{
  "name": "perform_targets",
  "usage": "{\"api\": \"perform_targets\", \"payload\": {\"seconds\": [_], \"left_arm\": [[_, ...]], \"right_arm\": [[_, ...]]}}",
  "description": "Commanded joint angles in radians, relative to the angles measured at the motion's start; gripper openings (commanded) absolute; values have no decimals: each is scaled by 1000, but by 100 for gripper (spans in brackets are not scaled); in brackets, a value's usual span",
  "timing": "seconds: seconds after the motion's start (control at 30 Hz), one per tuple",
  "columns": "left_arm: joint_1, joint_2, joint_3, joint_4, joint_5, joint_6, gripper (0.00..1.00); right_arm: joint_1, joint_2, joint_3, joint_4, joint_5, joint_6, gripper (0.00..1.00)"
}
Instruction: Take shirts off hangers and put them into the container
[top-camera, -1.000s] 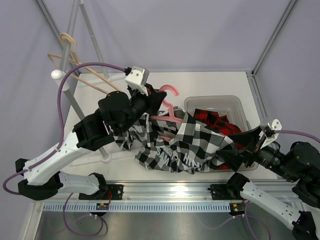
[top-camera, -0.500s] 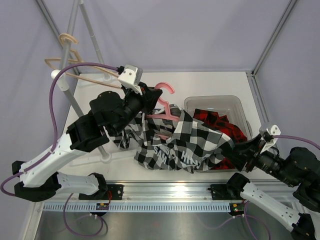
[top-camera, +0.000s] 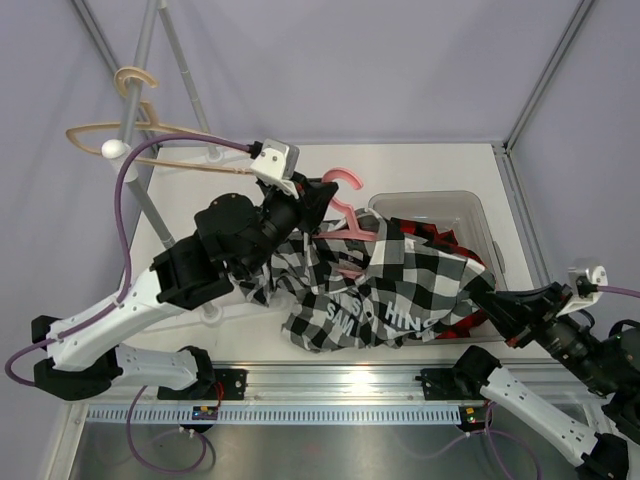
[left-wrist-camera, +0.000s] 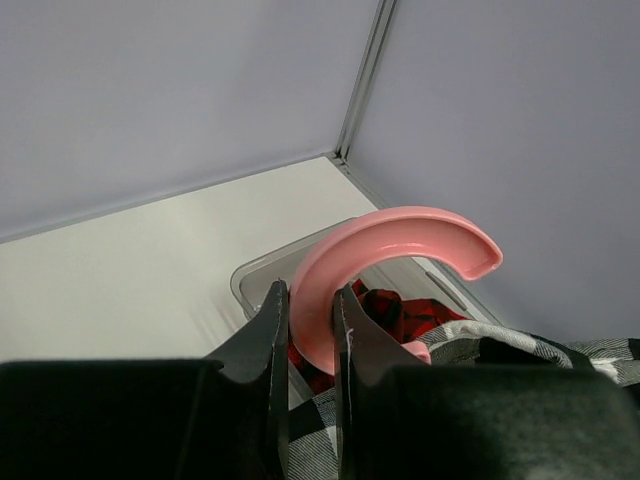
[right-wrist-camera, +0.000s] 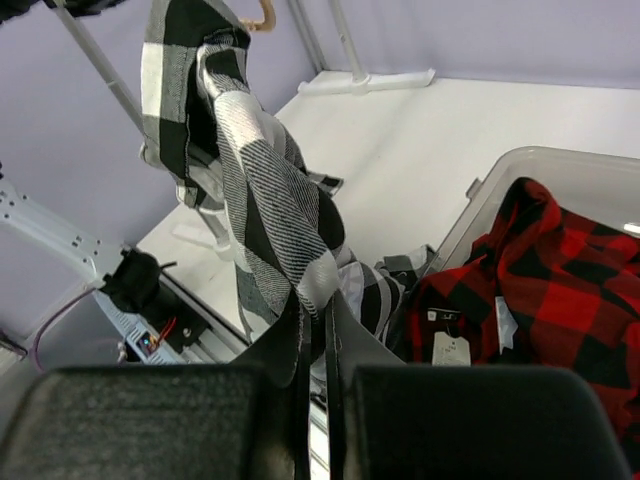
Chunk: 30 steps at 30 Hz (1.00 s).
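My left gripper (top-camera: 318, 196) (left-wrist-camera: 310, 312) is shut on the hook of the pink hanger (top-camera: 341, 181) (left-wrist-camera: 400, 235), held above the table left of the container. The black-and-white shirt (top-camera: 400, 290) (right-wrist-camera: 250, 150) still hangs from that hanger, with its white lettering facing up. My right gripper (top-camera: 492, 304) (right-wrist-camera: 318, 322) is shut on a fold of this shirt at its right edge, near the container's front corner. The red-and-black shirt (top-camera: 448, 238) (right-wrist-camera: 560, 270) (left-wrist-camera: 400, 310) lies inside the transparent container (top-camera: 425, 197) (right-wrist-camera: 520, 160) (left-wrist-camera: 262, 278).
A pale beige hanger (top-camera: 140, 135) hangs bare on the grey rack pole (top-camera: 150, 215) at the back left. The rack's white foot (top-camera: 210, 312) stands under the left arm. Frame posts (top-camera: 545, 75) mark the table's right rear corner.
My right gripper has shut on the black-and-white shirt and drawn it right, toward the near edge. The left gripper with the pink hanger shifted slightly. The beige hanger has swung left.
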Motion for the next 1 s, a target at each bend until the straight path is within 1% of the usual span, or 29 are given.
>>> {"api": "perform_targets", "payload": {"seconds": [0.0, 0.07, 0.13, 0.17, 0.27, 0.47, 0.57, 0.67, 0.7, 0.77, 0.8, 0.87, 0.9, 0.97], "left_arm": [[32, -18, 1, 217, -275, 160, 0], [37, -7, 10, 252, -310, 233, 0], [45, 7, 30, 280, -307, 289, 0], [49, 10, 36, 288, -307, 298, 0], [74, 21, 71, 289, -295, 327, 0], [100, 29, 112, 279, -243, 330, 0], [100, 29, 143, 256, -211, 314, 0], [100, 9, 160, 208, -178, 275, 0], [100, -4, 152, 202, -148, 258, 0], [100, -59, 128, 188, -102, 226, 0], [100, -79, 108, 177, -71, 188, 0], [100, -144, 79, 154, -45, 140, 0], [100, -171, 33, 153, -17, 127, 0], [100, -241, -8, 148, 15, 82, 0]], "right_arm": [[-14, -30, 110, -52, 177, 17, 0], [-54, -11, 158, -104, 209, 0, 0], [-94, -4, 187, -128, 229, -21, 0], [-134, 3, 196, -150, 238, -39, 0], [-198, 10, 227, -184, 264, -83, 0], [-206, -54, 193, -167, 332, -101, 0], [-206, -89, 152, -176, 395, -77, 0], [-205, -143, 124, -158, 509, -38, 0], [-206, -152, 118, -153, 566, -29, 0], [-205, -157, 112, -155, 652, 12, 0], [-206, -155, 103, -147, 722, 25, 0], [-206, -155, 95, -135, 776, 34, 0], [-206, -146, 84, -121, 822, 40, 0], [-206, -129, 69, -106, 858, 36, 0]]}}
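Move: The right hand, already gripping a hem or sleeve of the checked shirt, has the container's middle about 18 cm ahead, roughly level sideways and 34 cm below, with the red shirt in it some 16 cm ahead. The pink hanger's body is about 21 cm to its left, 9 cm farther out and a little higher. For the left hand, still holding that hanger by its neck, the hanger's body hangs about 10 cm below and 4 cm to the right, 3 cm nearer; the container is roughly 25 cm right, 4 cm ahead and far below. Keeping its pinch on the checked cloth, the right hand hauls it some 13 cm to the right, away from the left hand holding the hanger, turning clockwise about 40 degrees and staying nearly level over all. The left hand keeps its grip on the hanger neck and swings about 4 cm forward and left while rising 5 cm and tipping its fingers up about 10 degrees, then draws back close to its starting reach but stays raised. ##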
